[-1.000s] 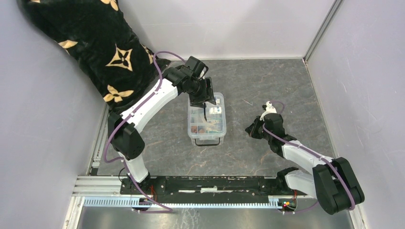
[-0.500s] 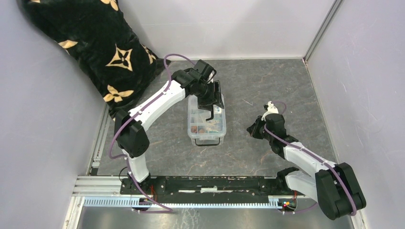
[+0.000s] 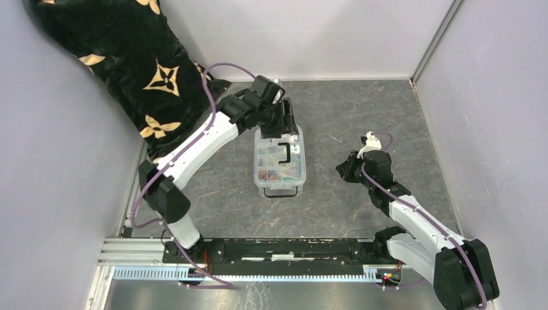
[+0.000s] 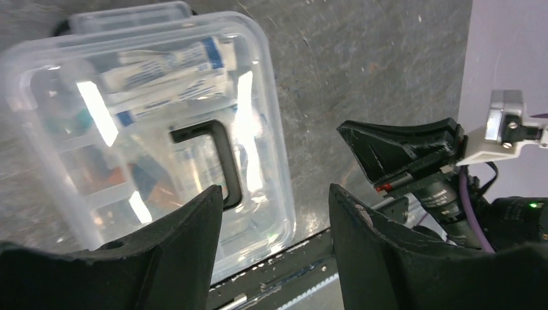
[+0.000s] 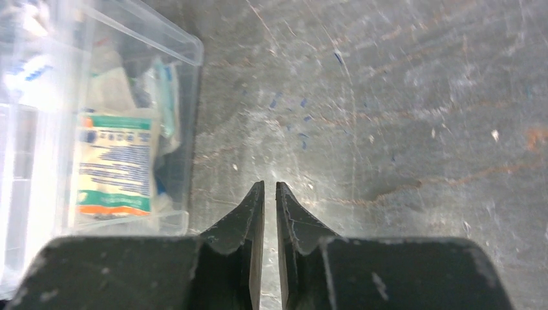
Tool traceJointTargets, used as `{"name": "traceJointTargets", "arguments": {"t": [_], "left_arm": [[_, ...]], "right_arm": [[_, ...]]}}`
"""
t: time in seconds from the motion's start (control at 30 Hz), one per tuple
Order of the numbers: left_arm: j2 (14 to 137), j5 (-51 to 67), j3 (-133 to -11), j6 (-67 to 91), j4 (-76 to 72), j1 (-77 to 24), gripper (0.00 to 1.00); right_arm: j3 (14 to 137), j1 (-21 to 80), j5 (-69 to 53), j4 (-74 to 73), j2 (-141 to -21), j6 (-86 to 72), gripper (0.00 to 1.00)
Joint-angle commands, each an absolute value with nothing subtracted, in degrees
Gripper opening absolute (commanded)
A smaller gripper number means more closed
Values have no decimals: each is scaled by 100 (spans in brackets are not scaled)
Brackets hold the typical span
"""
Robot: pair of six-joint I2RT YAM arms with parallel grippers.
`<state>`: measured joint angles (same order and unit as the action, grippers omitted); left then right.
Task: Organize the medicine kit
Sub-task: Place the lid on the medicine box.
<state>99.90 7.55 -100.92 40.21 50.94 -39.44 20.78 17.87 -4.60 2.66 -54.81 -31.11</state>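
The medicine kit (image 3: 280, 169) is a clear box in the middle of the table, its lid on and its black handle (image 3: 284, 153) lying flat. Packets and tubes show through the lid (image 4: 155, 97). My left gripper (image 3: 285, 121) hovers over the kit's far end, open and holding nothing (image 4: 274, 213); the handle (image 4: 220, 165) sits just beyond its left finger. My right gripper (image 3: 345, 172) is low over bare table to the right of the kit, fingers a narrow gap apart with nothing between them (image 5: 270, 194). The kit's corner (image 5: 103, 129) shows at the left of the right wrist view.
A black cushion with gold flower prints (image 3: 123, 58) fills the back left corner beside the left arm. Pale lilac walls close in the table on three sides. A metal rail (image 3: 278, 248) runs along the near edge. The right arm (image 4: 413, 155) shows in the left wrist view.
My left gripper has risen a little over the kit's far end. My right gripper's fingers have parted slightly and the arm risen a little.
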Motion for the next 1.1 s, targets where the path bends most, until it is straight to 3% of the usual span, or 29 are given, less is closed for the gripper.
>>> {"name": "traceJointTargets", "arguments": {"t": [0.0,0.17,0.37,0.47,0.67,0.8,1.07], "left_arm": [[9128,-346,-9460,3924,4753,-3875,68],[8516,-668,-8430,4149,4489,-3633,72],[8204,-1034,-7784,4096,4361,-3461,81],[8198,-1051,-7587,4053,4186,-3454,86],[8146,-1041,-7099,4157,3593,-3181,90],[8024,-247,-6602,4203,2983,-2680,91],[8024,493,-6390,4125,2446,-2646,92]], "right_arm": [[2594,1771,-1179,447,-5491,-2936,19],[2840,1776,-2095,852,-5738,-3127,29],[3339,1775,-2309,1164,-6033,-3464,66],[3692,1783,-2598,1446,-6452,-3781,74],[4222,1800,-3024,1779,-7423,-4347,83],[4421,1811,-3274,1881,-7934,-4505,84],[4502,1893,-3552,2080,-8455,-4668,84]]}}
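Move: The lid already sits on the medicine box, its middle about 3 cm back from the left hand, 3 cm to its left and 11 cm below. Its black handle is 2 cm back, 1 cm left and 10 cm below that hand; the box body is under the lid. From the right hand the lid lies some 19 cm left, 2 cm ahead and 3 cm higher, the box body below it. Left hand, opening wider, swings 13 cm left, dropping; right opens, going 11 cm left and up towards the lid. ##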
